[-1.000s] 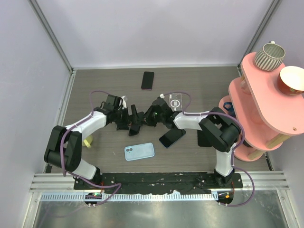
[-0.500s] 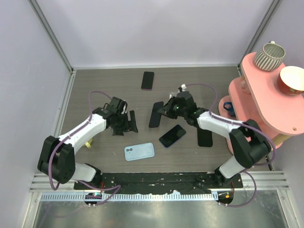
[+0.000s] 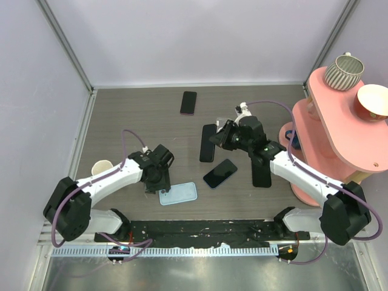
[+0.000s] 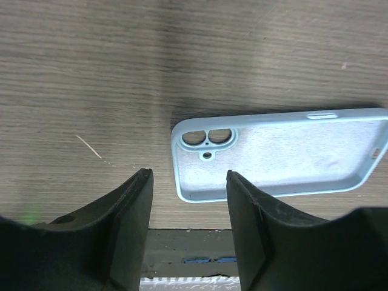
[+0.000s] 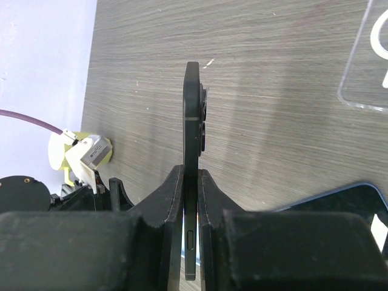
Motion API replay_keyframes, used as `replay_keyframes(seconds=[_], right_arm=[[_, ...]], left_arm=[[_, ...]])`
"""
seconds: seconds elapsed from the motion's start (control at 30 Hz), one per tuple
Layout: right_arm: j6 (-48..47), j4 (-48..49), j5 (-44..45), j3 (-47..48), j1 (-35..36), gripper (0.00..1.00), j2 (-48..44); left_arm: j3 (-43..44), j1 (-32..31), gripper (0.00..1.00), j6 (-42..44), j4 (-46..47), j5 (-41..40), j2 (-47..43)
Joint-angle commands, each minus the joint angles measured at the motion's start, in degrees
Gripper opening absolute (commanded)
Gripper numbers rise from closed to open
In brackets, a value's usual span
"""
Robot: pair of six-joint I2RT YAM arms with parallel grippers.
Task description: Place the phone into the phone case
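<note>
The phone [image 3: 208, 143], an all-black slab, hangs above the table with my right gripper [image 3: 220, 139] shut on it. In the right wrist view the phone [image 5: 192, 109] stands edge-on between the fingers of the right gripper [image 5: 192, 182], its camera bump facing right. A corner of the clear phone case [image 5: 367, 66] with a white ring mark lies on the table at the upper right; the top view hides it under the right arm. My left gripper [image 3: 154, 185] [image 4: 188, 179] is open and empty, just left of a light-blue shell [image 3: 177, 194] [image 4: 279, 151].
A black phone with a pinkish rim [image 3: 188, 102] lies at the back. A dark phone with a blue rim [image 3: 220, 173] [image 5: 339, 206] and another black phone [image 3: 261, 176] lie mid-table. A yellow mug [image 3: 102, 167] stands left. A pink shelf [image 3: 339, 133] holds a mug [image 3: 342, 71] and bowl [image 3: 371, 102].
The two grippers have parted from the table's middle. The right one carried the phone to the right; the left one drew back toward the near edge beside the light-blue shell and narrowed its jaws.
</note>
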Motion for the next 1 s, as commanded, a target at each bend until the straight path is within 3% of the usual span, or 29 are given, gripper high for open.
replay_keyframes(seconds=[0.0, 0.33, 0.43, 0.47, 0.53, 0.8, 0.97], right_arm=[[-2.79, 0.07, 1.64, -0.53, 0.18, 0.01, -4.50], [-5.69, -3.63, 3.75, 0.08, 0.18, 0.01, -10.39], [-6.66, -4.07, 3.84, -0.27, 0.18, 0.01, -12.06], [-7.01, -3.98, 3.75, -0.45, 0.18, 0.01, -12.76], [-7.80, -4.07, 3.23, -1.24, 0.18, 0.01, -13.64], [-9.91, -5.12, 3.49, -5.98, 0.18, 0.01, -20.76], [-11.14, -4.42, -0.63, -9.84, 0.18, 0.01, -25.68]], left_arm=[[-0.66, -1.47, 0.53, -0.99, 2.11, -0.86, 2.36], [1.98, -2.00, 0.32, 4.55, 2.47, -0.85, 7.98], [4.17, -1.91, 0.20, 8.68, 1.68, -2.34, 9.04], [6.09, -1.91, 0.08, 10.60, 1.59, -2.96, 9.22], [7.95, -1.91, 0.00, 17.10, 2.64, -4.27, 10.00], [17.62, -1.91, 0.00, 37.50, 4.84, -6.22, 18.09], [20.71, -1.82, 0.00, 49.19, 5.89, 1.07, 20.56]])
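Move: The phone case's middle lies about 7 cm right of the left hand, 1 cm back and 4 cm below, its left end between the open fingers. The blue-edged phone lies some 23 cm right and 8 cm ahead of that hand, the yellow mug about 23 cm left and 8 cm ahead. From the right hand, still holding the black phone, the case is roughly 13 cm left, 16 cm back and 18 cm below. Left hand sinks, pinches the case's left end, swings it 9 cm forward, clockwise; right carries the phone back-right. ##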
